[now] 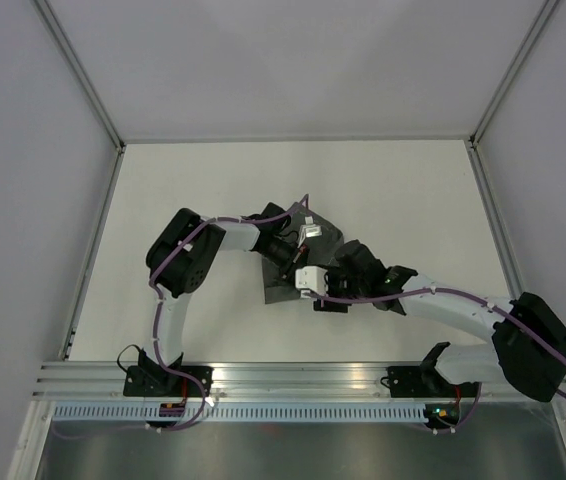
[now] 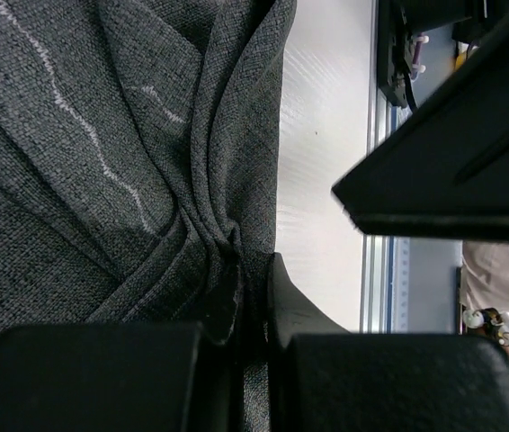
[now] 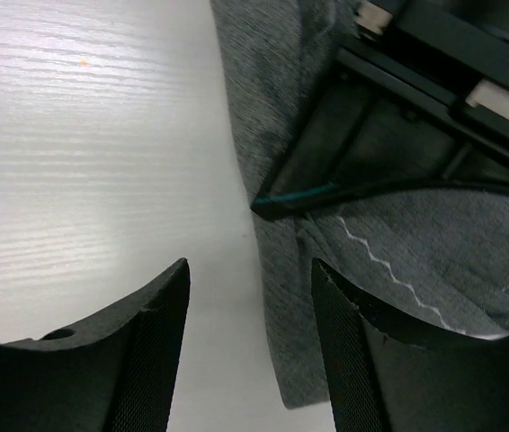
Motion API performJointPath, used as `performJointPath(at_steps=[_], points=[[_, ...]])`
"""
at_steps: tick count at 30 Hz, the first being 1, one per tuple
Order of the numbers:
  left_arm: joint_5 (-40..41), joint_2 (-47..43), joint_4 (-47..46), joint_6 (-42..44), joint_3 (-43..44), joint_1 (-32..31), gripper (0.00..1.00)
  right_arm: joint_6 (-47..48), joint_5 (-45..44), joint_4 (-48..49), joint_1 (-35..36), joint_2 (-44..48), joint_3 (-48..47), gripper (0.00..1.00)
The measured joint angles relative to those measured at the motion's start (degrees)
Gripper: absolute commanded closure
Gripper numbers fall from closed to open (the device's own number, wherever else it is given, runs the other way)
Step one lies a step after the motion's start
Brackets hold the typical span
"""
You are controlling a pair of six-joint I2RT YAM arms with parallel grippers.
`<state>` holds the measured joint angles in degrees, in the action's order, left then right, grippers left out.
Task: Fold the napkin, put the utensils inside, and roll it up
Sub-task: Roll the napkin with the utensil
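The dark grey napkin lies crumpled mid-table beneath both wrists. In the left wrist view its folds bunch together into my left gripper, which is shut on a pinch of the fabric. My right gripper hovers open above the napkin's edge, one finger over bare table and the other over cloth, holding nothing. A thin green-edged dark bar in the right wrist view is the edge of the left gripper's own finger. From above, both grippers meet over the napkin.
The white table is bordered by metal rails at the sides and a slotted rail at the near edge, where both arm bases sit. The right arm's black body hangs close over the left gripper.
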<state>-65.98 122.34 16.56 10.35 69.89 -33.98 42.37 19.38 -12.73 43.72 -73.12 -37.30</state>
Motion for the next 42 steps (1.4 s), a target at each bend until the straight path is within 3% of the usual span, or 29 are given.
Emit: performJointPath(at_steps=[5, 15, 17, 24, 29, 33, 38, 42], points=[[-1.01, 0.83, 1.29, 0.0, 0.61, 0.15, 0.98, 0.72, -6.45, 6.29, 6.58, -2.54, 2.86, 0.38], [-1.73, 1.42, 2.91, 0.02, 1.11, 0.15, 0.98, 2.43, -14.36, 13.66, 9.6, -7.85, 4.04, 0.39], [-1.79, 1.51, 3.19, 0.02, 1.25, 0.15, 0.98, 2.71, -15.19, 14.56, 9.73, -8.55, 4.33, 0.45], [-2.03, 1.73, 4.09, 0.02, 1.55, 0.15, 0.98, 3.52, -17.05, 17.73, 9.79, -10.43, 4.7, 0.5], [-2.14, 1.77, 4.37, 0.04, 1.55, 0.15, 0.98, 3.82, -17.9, 19.58, 9.81, -10.84, 5.55, 0.65], [-2.14, 1.77, 4.55, 0.04, 1.6, 0.22, 0.89, 4.04, -18.16, 20.26, 10.16, -10.91, 6.16, 0.8], [-1.81, 1.79, 4.7, 0.0, 1.77, 0.44, 0.74, 3.82, -18.03, 20.37, 10.05, -10.93, 6.21, 0.87], [-1.75, 1.77, 4.81, -1.03, 1.95, 0.92, 0.7, 3.39, -16.31, 20.0, 8.94, -10.93, 5.99, 0.89]])
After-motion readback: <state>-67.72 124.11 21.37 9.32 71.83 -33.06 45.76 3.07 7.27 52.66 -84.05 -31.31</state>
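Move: The napkin's near edge, where the right fingers will shut, lies about 2 cm ahead of the right hand, 2 cm to its left and 5 cm below. The left fingertips, already clamped on that edge, are roughly 2 cm ahead and 5 cm to the left of the right hand. The napkin's near-left corner is some 15 cm to its left, level fore and aft. From the left hand, the right's grip spot is about 3 cm to its right. Lower the open right gripper about 4.5 cm onto the napkin's near edge, easing left and then a little forward, with some 15 degrees of wrist roll, to straddle the cloth just beside the left fingertips. Pinch the folded edge there while the left hand holds it nearly still; only then start opening the left fingers. ##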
